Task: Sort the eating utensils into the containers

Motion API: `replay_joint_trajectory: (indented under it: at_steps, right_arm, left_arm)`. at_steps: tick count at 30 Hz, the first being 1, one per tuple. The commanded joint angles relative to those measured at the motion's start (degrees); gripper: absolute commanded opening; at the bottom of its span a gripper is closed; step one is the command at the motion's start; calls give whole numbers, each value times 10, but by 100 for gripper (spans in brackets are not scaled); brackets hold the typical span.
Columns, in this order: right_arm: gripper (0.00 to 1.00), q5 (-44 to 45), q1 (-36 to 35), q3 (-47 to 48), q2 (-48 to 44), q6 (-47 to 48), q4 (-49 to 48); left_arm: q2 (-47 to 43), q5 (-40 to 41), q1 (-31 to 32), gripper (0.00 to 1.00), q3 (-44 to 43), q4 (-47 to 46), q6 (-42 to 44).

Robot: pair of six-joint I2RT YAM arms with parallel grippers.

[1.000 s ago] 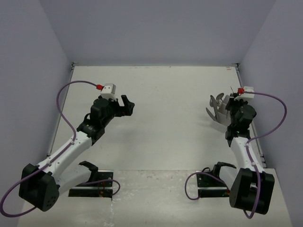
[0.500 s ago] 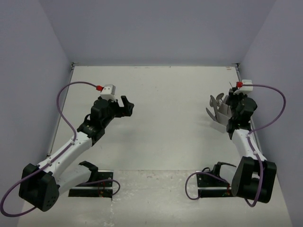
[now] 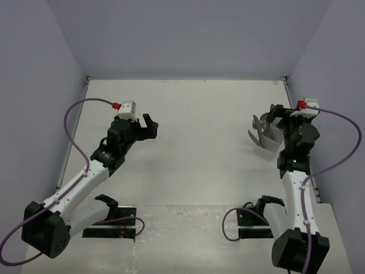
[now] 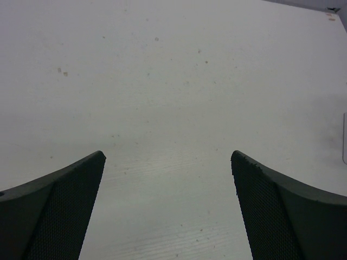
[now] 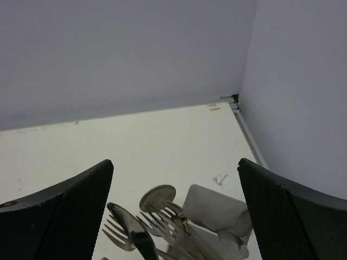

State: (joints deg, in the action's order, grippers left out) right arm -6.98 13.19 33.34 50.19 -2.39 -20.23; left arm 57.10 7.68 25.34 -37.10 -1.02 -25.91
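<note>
Several silver utensils (image 3: pixel 259 125), forks and spoons, stand bunched in the pale white container (image 3: pixel 268 144) at the right of the table. In the right wrist view the fork and spoon heads (image 5: pixel 160 214) stick up beside the container's thin wall (image 5: pixel 209 206). My right gripper (image 3: pixel 276 113) is open and empty, held above the container; in its own view (image 5: pixel 176 162) the utensils lie below and between the jaws, untouched. My left gripper (image 3: pixel 148 125) is open and empty over bare table at the centre left, and its own view (image 4: pixel 168 157) shows only table.
Grey walls close the table (image 3: pixel 199 108) on the left, back and right. The back right corner (image 5: pixel 234 98) is close behind the container. The arm bases and purple cables sit along the near edge.
My right gripper has lifted up and back from the container, with its arm stretched out straighter. My left gripper has shifted slightly left. The utensils and the container have not moved.
</note>
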Motion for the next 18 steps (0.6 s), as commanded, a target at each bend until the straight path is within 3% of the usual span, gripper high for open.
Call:
replay_joint_trajectory:
  at_steps: [1,4,10,13,18]
  right_arm:
    - [99,60,3,68,-68,-70,128]
    - [99,107,3,100,-135,-117,221]
    - [99,206,2,168,-186,-205,499]
    - [99,235,2,172,-198,-230,574]
    - [99,246,2,137,-239,-230,589]
  left_arm:
    - [-23,47,-2,100,-44,6,2]
    - [-38,100,-2,100,-65,48,-12]
    - [-49,206,-3,100,-108,159,-68]
    - [-60,212,-2,100,-105,190,-89]
    - [-83,205,-2,100,-95,195,-99]
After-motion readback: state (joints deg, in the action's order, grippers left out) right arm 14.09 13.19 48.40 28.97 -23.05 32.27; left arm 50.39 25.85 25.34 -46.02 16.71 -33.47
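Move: The container stands almost straight beneath the right hand, its middle about 1 cm ahead, 1 cm to the right and some 22 cm below. The knives leaning out of its left side lie about 7 cm to the hand's left, 2 cm ahead and 15 cm below. The spoon standing among them is roughly 4 cm ahead, 3 cm left and 12 cm below. From the left hand the container lies some 60 cm to the right, 4 cm ahead and 14 cm below. Back towards its own base, away from the filled container, goes the right hand, already empty and wide open, about 13 cm in all. It arcs up some 9 cm, then sinks nearly to its starting height, turning clockwise a little over 20 degrees while its left side rolls up and the fingers tip down. The left hand, also open, swings about 6 cm left, rises 5 cm and turns counter-clockwise; neither touches anything. ##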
